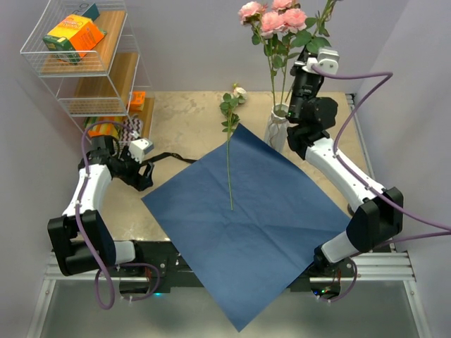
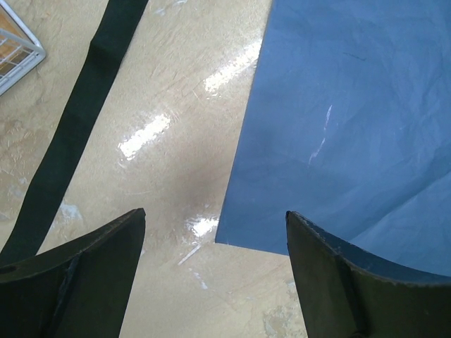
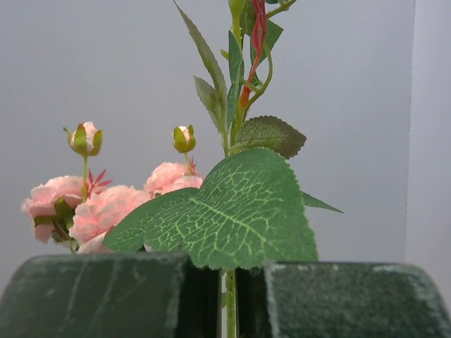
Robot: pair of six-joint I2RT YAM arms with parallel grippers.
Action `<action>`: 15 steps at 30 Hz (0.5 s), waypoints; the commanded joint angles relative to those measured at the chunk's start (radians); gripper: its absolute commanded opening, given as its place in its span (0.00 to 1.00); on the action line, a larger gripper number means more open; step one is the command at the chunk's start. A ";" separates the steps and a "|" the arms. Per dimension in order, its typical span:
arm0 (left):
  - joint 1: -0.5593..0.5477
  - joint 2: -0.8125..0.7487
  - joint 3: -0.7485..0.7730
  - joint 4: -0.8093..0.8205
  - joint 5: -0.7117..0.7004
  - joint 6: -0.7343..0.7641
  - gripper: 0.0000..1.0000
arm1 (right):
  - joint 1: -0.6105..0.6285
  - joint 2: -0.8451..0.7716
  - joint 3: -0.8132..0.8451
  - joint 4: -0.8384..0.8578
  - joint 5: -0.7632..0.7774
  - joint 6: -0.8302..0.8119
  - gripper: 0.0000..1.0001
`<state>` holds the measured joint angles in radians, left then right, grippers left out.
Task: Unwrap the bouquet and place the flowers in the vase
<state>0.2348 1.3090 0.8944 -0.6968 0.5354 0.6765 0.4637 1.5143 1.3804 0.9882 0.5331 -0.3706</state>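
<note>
The bouquet lies undone: its blue paper is spread flat on the table, and one rose lies across it. The black ribbon trails off the paper's back-left edge. Pink flowers stand in the white vase. Above and right of the vase, my right gripper is shut on a green flower stem, a big leaf just over the fingers. Whether this stem's foot is in the vase is hidden. My left gripper hangs open over the paper's left corner, beside the ribbon.
A white wire shelf with an orange box stands at the back left, with small packets under it. The blue paper overhangs the table's near edge. A grey wall rises behind the vase.
</note>
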 commanded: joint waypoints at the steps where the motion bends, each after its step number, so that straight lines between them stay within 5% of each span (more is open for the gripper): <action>1: 0.018 0.004 0.035 0.019 0.023 0.026 0.85 | -0.003 0.000 -0.043 0.082 0.013 0.030 0.00; 15: 0.049 -0.022 0.028 -0.012 0.035 0.049 0.85 | -0.005 0.032 -0.155 0.118 0.036 0.056 0.00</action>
<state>0.2684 1.3094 0.8944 -0.7002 0.5426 0.7010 0.4637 1.5330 1.2324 1.0325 0.5453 -0.3244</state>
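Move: The right hand holds the peach flower high, its stem hanging below; the vase stands about 4 cm ahead and 2 cm to the left, its middle some 41 cm down. The pink roses already in it have their heads roughly 7 cm ahead, 8 cm left and 5 cm above the hand. The last flower's middle lies on the table 18 cm left and 2 cm ahead. From the empty left hand the vase is about 18 cm ahead and 48 cm right. The right hand lowers the gripped flower about 6 cm towards the vase, easing forward 2 cm, fingers still shut. ##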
